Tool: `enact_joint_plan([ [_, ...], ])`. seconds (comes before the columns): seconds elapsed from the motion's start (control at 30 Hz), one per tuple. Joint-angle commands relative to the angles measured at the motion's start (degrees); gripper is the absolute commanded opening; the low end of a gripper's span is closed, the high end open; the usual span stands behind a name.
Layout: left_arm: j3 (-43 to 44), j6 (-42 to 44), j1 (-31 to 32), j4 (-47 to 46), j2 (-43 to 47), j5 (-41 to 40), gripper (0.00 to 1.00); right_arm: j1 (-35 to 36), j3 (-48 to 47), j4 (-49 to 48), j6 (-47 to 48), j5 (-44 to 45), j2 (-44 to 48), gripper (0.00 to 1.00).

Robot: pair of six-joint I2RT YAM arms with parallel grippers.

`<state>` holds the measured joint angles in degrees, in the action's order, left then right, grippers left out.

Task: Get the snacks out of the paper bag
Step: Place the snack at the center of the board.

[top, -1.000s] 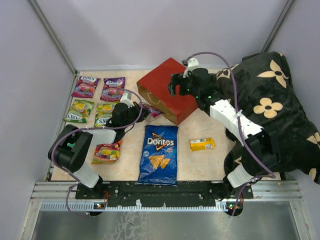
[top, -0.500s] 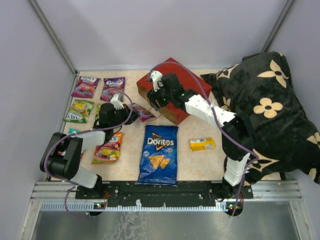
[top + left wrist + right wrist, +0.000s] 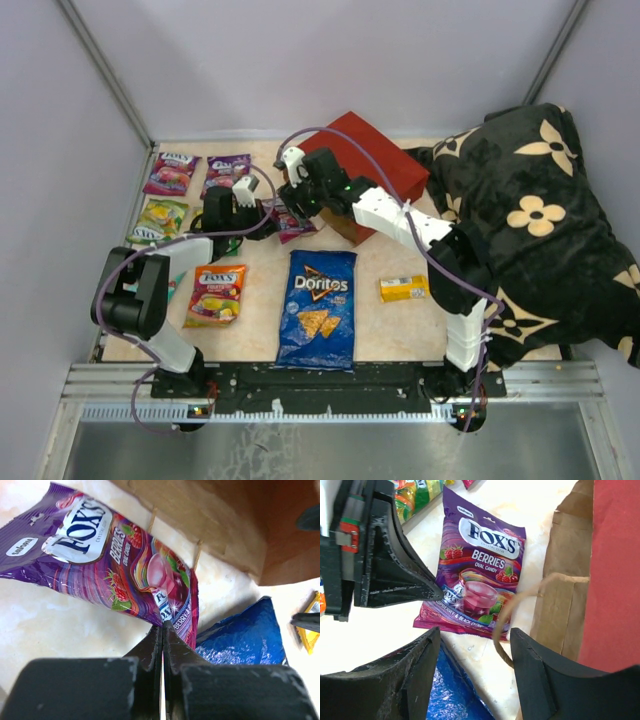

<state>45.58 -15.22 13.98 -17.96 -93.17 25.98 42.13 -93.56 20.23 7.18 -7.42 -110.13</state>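
Observation:
The red paper bag [image 3: 372, 160] lies on its side, its brown mouth [image 3: 215, 520] toward the left arm. My left gripper [image 3: 163, 626] is shut on the edge of a purple Fox's packet [image 3: 95, 555], which lies just outside the mouth [image 3: 292, 226]. My right gripper [image 3: 475, 632] hovers open over that packet [image 3: 482, 580], with a tan twine handle [image 3: 506, 622] looping between its jaws, untouched. The blue Doritos bag [image 3: 318, 305] and the yellow box [image 3: 404, 288] lie on the table, along with several other Fox's packets [image 3: 172, 172].
A black flowered cushion [image 3: 535, 215] fills the right side, against the right arm. Fox's packets lie in rows at the left: purple [image 3: 226, 170], green [image 3: 158, 220], orange [image 3: 217, 295]. Grey walls close in the table [image 3: 420, 330] at the back and sides.
The right gripper has swung left from above the bag to its mouth, its jaws narrowing. The left gripper has drawn the purple packet leftward, out of the bag.

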Motion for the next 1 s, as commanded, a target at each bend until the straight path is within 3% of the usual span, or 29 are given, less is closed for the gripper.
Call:
enact_joint_plan([
  [0.0, 1.49, 3.83, -0.91, 3.01, -0.42, 1.19, 0.0, 1.37, -2.83, -0.58, 1.35, -0.36, 0.36, 0.57],
  [0.1, 1.53, 4.25, -1.38, 3.01, -0.44, 1.49, 0.0, 1.38, -2.94, -0.92, 0.98, 0.89, -0.04, 0.46],
  [0.2, 2.03, 5.03, -1.94, 3.11, -0.67, 1.52, 0.0, 1.38, -3.03, -1.73, 0.13, 3.26, 0.0, 0.3],
  [0.3, 3.65, 6.69, -2.61, 4.02, -1.98, 2.06, 0.0, 1.3, -3.88, -2.12, 0.03, 6.06, 0.54, 0.01],
  [0.8, 26.45, 14.74, -6.48, 18.82, -18.39, 1.5, 0.0, -9.2, -16.59, 1.29, -1.89, 14.46, 6.34, 0.0],
  [0.97, 33.84, 15.86, -8.24, 22.87, -23.36, 0.9, 0.0, -14.16, -24.11, 5.39, -2.96, 12.28, 5.31, 0.0],
])
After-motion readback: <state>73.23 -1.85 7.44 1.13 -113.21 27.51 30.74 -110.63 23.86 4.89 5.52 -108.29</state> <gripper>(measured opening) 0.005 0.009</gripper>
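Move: Hanging from the left hand's shut fingers is the purple Fox's berries snack; its open spot on the board lies about 12 cm ahead of that hand, 2 cm right, a few cm lower. Another purple pack lies 14 cm ahead and 12 cm left, a yellow-green pack 15 cm left and 1 cm ahead. The right hand has the bag handle between its open fingers, within 1 cm ahead and right; the red bag's middle is some 17 cm right of it, 6 cm ahead and 6 cm lower. Carrying the berries snack forward about 9 cm, with some leftward drift and a slight sinking, the left hand keeps its pinch and heads for the open spot. The right fingers close on the bag handle, then pull it up some 14 cm, forward and right, away from the snack, the wrist turning clockwise about 25 degrees and tipping upward. ##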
